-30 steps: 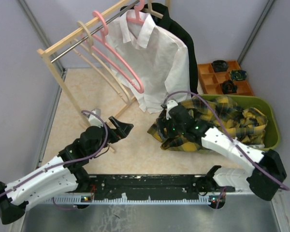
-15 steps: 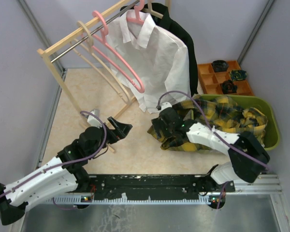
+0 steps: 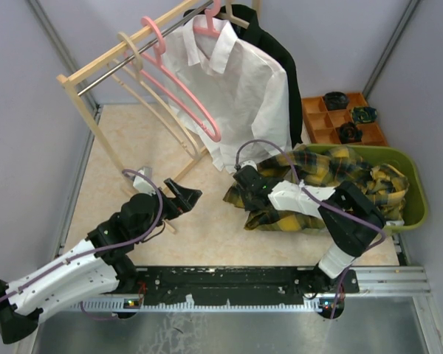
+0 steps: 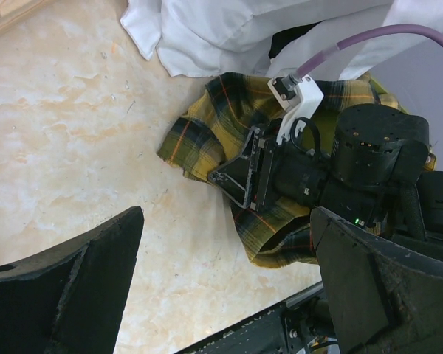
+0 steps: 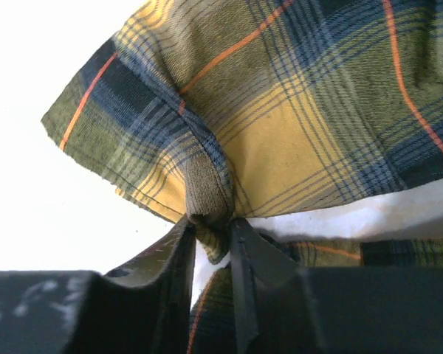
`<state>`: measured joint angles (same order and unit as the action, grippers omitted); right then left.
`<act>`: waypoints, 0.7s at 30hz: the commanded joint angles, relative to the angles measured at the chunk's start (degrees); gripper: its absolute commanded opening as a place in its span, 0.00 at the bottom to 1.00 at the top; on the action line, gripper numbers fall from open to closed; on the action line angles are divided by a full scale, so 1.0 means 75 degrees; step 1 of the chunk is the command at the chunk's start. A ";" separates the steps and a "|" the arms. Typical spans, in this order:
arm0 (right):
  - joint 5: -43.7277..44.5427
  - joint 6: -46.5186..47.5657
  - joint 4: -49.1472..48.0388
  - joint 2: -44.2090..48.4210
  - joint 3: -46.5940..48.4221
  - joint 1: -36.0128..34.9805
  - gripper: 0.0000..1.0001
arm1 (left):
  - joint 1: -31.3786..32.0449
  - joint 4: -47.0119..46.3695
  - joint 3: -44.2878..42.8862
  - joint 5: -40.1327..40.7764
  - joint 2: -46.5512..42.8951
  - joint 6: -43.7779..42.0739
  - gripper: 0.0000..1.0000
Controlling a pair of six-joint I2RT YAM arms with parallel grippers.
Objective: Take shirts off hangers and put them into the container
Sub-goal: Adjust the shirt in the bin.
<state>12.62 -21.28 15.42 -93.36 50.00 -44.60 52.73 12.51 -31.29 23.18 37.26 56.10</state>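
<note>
The yellow-and-green plaid shirt (image 3: 354, 184) lies half in the olive-green container (image 3: 417, 199). Its left part spills onto the table (image 4: 199, 133). My right gripper (image 3: 238, 188) is at that left edge, and in the right wrist view it (image 5: 210, 220) is shut on a bunched fold of the plaid cloth (image 5: 295, 110). My left gripper (image 3: 186, 198) is wide open and holds nothing (image 4: 227, 217), well above the table just left of the shirt. A white shirt (image 3: 236, 88) hangs on a pink hanger (image 3: 207, 26), with a black shirt (image 3: 284, 59) behind it.
A wooden rack (image 3: 81, 96) with a metal bar crosses the back left. It carries an empty pink hanger (image 3: 184, 99) and an empty beige hanger (image 3: 151, 92). An orange compartment tray (image 3: 317, 122) with small dark items stands behind the container.
My right gripper moved down onto the plaid shirt at its left edge and closed on a fold of it. The left arm has not moved.
</note>
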 commanded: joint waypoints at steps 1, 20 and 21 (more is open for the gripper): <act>0.0377 -0.0141 0.0787 0.0609 0.0117 -0.0083 0.19 | 0.0011 0.0025 -0.0153 0.0119 -0.0132 -0.0033 0.99; 0.5746 -0.0011 0.2157 0.7233 0.0754 -0.0068 0.00 | 0.0012 -0.0344 0.0086 -0.0005 0.0060 0.0009 0.99; 0.6401 -0.0011 0.2423 0.7305 0.0923 -0.0066 0.00 | 0.0005 -0.0365 0.0077 -0.0008 0.0066 0.0001 0.99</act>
<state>39.64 -22.00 27.83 -40.69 51.59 -44.73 52.73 11.70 -30.87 23.49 37.91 56.14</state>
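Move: The right hand is down at the table around a fold of the plaid shirt's outer flap, its fingers still closing. The container's middle lies about 31 cm to its right, 5 cm farther out and 4 cm higher. A second shirt flap rests some 7 cm to its right and 4 cm back; the white shirt's hem is about 12 cm ahead and 2 cm left. From the idle left hand the container is roughly 46 cm right, 10 cm ahead and 16 cm below. The right fingers finish pinching the fold of plaid cloth shut and keep hold of it, barely leaving the table at first. The arm then lifts it steeply and fast, about 27 cm up, swinging some 12 cm right towards the container in the later part, while the wrist tips the fingers up about 40 degrees and turns clockwise. ##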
